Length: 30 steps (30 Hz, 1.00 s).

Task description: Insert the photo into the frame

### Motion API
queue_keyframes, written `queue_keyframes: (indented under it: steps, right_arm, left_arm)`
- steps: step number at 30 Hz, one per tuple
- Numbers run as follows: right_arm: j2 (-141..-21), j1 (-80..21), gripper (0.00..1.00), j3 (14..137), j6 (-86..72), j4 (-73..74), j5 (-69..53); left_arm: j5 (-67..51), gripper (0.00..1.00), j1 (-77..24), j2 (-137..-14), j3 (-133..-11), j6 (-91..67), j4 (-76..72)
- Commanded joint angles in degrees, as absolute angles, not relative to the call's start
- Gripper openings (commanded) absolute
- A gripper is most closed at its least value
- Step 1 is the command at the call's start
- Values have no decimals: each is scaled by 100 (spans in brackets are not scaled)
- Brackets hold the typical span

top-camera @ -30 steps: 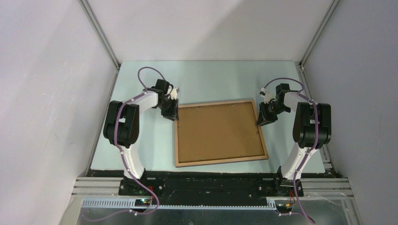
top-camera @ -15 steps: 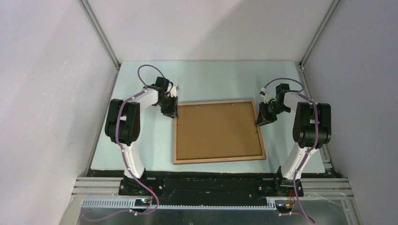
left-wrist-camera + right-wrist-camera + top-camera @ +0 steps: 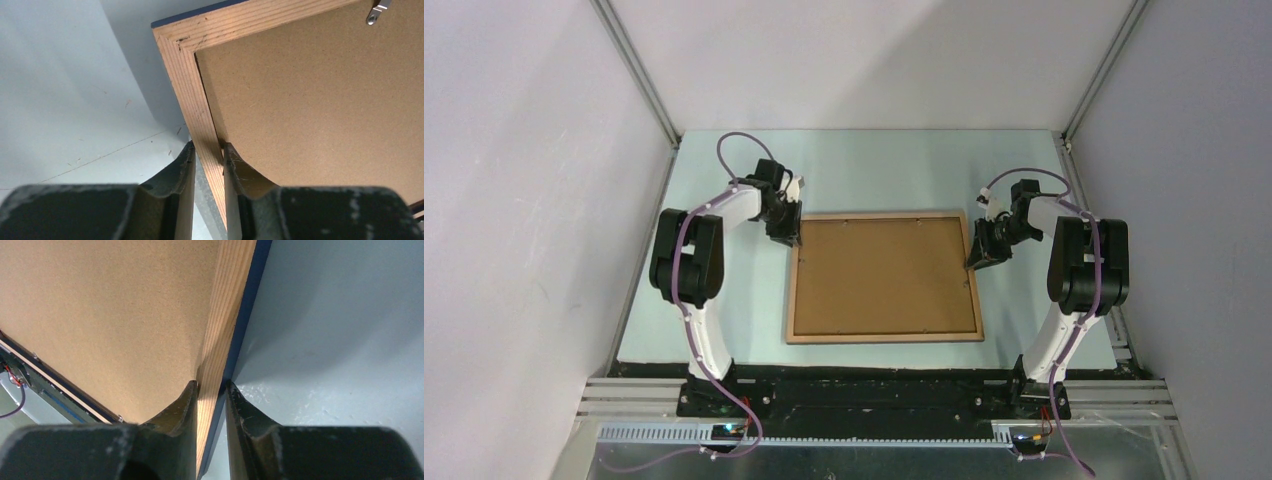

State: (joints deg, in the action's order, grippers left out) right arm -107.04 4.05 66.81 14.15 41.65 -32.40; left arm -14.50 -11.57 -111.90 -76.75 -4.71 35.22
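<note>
The frame (image 3: pixel 884 337) sits mid-table, wood-brown face up, square to the table edges. A brown backing board (image 3: pixel 882 277) fills it. The photo is hidden in every view. My left gripper (image 3: pixel 790 238) is shut on the frame's left rail (image 3: pixel 182 65) near its far corner, one finger outside it and one on the board (image 3: pixel 310 100). My right gripper (image 3: pixel 974 262) is loosening around the right rail (image 3: pixel 227 300), whose dark blue edge faces the table. In the wrist views the left gripper (image 3: pixel 208 150) and the right gripper (image 3: pixel 212 387) each straddle a rail.
A pale green table (image 3: pixel 874 170) lies between grey enclosure walls. A metal turn clip (image 3: pixel 378 11) sits on the board near the far rail. Aluminium rails and cables (image 3: pixel 884 430) run along the near edge by the arm bases.
The frame has turned from tilted to square with the table and shifted slightly left. My left gripper moved back and left with it; the right gripper barely moved.
</note>
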Motion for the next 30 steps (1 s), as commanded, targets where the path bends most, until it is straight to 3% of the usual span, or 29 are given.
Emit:
queue_keyframes:
  steps: [1,13,19,30]
  right_arm:
    - [-10522,404,26,6642,1388,4340,-3804]
    - [-10270,372,50,6502,1336,4348,-3648]
    - [-10055,316,56,6371,1514,4448,-3294]
    - [-9758,18,57,6002,1554,4321,-2513]
  left_arm:
    - [-1257,1,-1090,-11150,-7989,-164,3336]
    - [-1286,0,-1091,-11175,-7862,-443,3302]
    - [-1239,0,-1090,-11184,-7728,-627,3241]
    - [-1278,0,-1090,-11178,-7684,-650,3203]
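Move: The metal clip on the frame's right side is about 4 cm back and 1 cm left of the right hand, at fingertip height. The right hand still pinches that side strip, with the near-right corner some 18 cm back and 3 cm to its right. From the left hand, which grips the left strip, the clip is about 9 cm back and 40 cm right, and the far-left corner about 7 cm ahead. The frame's right strip is let go as the right fingers open to a bit over half. The right hand shifts about 1 cm left and rises 1 cm, then travels some 4 cm back along the strip towards the metal clip, sinking slightly at the end, fingers staying open. The left hand keeps its pinch on the left strip, easing barely half a centimetre forward and left. ##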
